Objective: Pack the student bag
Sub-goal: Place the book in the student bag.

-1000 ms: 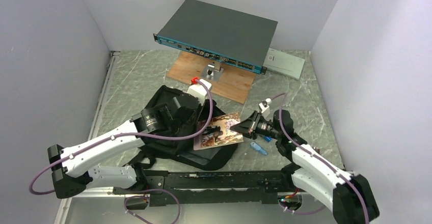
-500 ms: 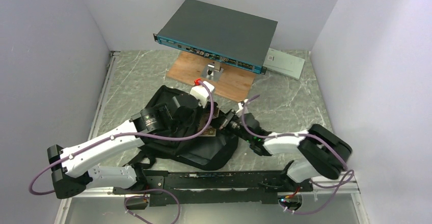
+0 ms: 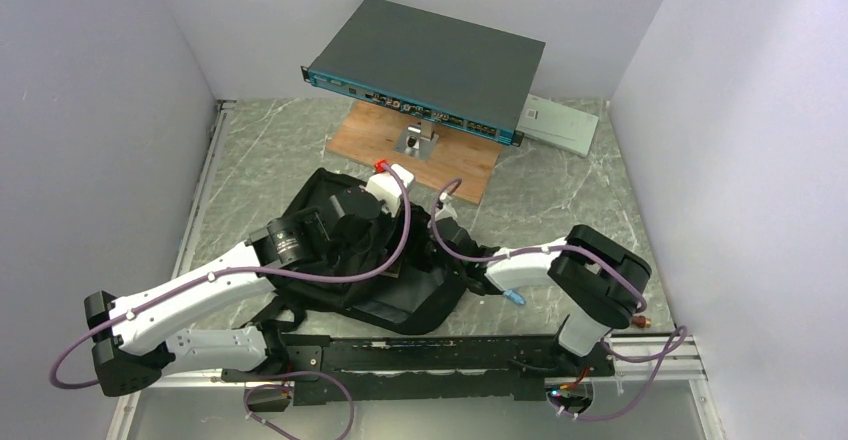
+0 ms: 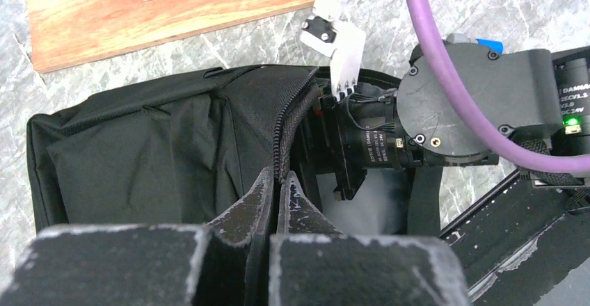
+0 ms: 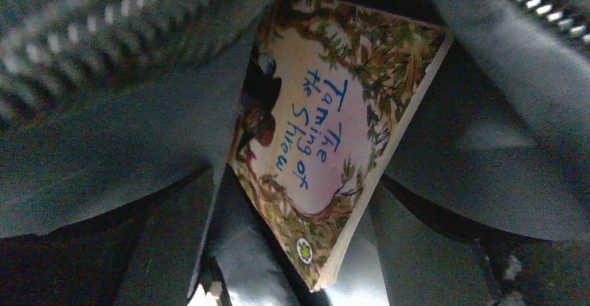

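Note:
The student bag (image 3: 400, 295), a black soft backpack, lies in front of the arm bases. My left gripper (image 3: 372, 222) is shut on the zipper edge (image 4: 286, 135) of its opening and holds the flap up. My right gripper (image 3: 446, 236) reaches into that opening from the right, and its wrist (image 4: 445, 111) shows in the left wrist view. Inside the bag lies a paperback book (image 5: 327, 139) with a leafy cover. Its lower corner sits between my right gripper's (image 5: 296, 191) fingers, which stand open with gaps on both sides.
A flat dark grey rack device (image 3: 430, 60) with a teal front rests on a wooden board (image 3: 460, 165) at the back. A grey box (image 3: 560, 122) lies to its right. A small blue object (image 3: 510, 296) lies on the marble table right of the bag.
The right arm carried the book from the bag's right side into the opening, and its jaws then opened. The left gripper kept its hold on the zipper edge and shifted slightly left.

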Robot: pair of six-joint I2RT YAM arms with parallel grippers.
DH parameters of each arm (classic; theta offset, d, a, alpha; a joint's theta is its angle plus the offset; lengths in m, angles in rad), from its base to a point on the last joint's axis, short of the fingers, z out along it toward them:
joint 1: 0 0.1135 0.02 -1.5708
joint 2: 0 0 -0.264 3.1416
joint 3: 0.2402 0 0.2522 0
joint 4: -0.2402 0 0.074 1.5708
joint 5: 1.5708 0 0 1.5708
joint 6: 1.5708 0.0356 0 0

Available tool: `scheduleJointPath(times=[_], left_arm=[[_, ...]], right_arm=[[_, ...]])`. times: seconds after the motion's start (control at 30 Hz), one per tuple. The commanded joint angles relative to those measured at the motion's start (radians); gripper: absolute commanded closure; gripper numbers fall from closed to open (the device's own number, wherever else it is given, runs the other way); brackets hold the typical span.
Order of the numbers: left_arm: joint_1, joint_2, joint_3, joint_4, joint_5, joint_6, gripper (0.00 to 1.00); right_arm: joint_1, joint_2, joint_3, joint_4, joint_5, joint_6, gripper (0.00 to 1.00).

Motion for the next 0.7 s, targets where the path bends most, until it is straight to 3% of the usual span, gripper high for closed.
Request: scheduleJointPath(times=[0.0,0.13,0.23,0.47,0.57,0.67], left_arm=[[0.0,-0.031,0.003,0.082,0.007,-0.01,1.0],[0.0,-0.025,0.01,0.079,0.017,0.0,1.0],[0.0,-0.019,0.008,0.081,0.017,0.005,1.0],[-0.001,-0.011,0.019,0.071,0.025,-0.005,1.0],[0.0,-0.013,0.025,0.066,0.031,-0.006,1.0],[0.0,-0.011,0.028,0.066,0.032,-0.005,1.0]], right_arm=[[-0.013,-0.059,0.005,-0.115,-0.157,-0.133,0.15],[-0.055,-0.039,-0.091,0.062,-0.252,-0.106,0.3],[-0.061,-0.011,-0.096,0.183,-0.284,-0.078,0.49],[-0.042,0.113,0.035,0.218,-0.293,-0.063,0.95],[-0.027,0.157,0.082,0.284,-0.271,-0.048,0.99],[-0.014,0.18,0.125,0.303,-0.235,-0.056,0.96]])
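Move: Just ahead of the right hand's open fingers, inside the student bag, the loose book's middle lies about 3 cm forward, 5 cm left and 4 cm below. The bag's zipped edge, held by the left fingers, is some 17 cm above the right hand, 1 cm back and 1 cm right. The wooden board is about 18 cm forward, 6 cm right and 8 cm below. From the left hand, the book is roughly 4 cm forward, 5 cm left and 21 cm down. Drawing back about 3 cm, the right hand also dips and eases right inside the bag, its wide-open fingers starting to close. It then turns back and drives some 5 cm left, deeper under the held edge, rising and edging forward as the fingers shut fully and the hand swings slightly counter-clockwise. The left hand stays put, still pinching the zipped edge; whether the right fingers touch the book can't be seen. ##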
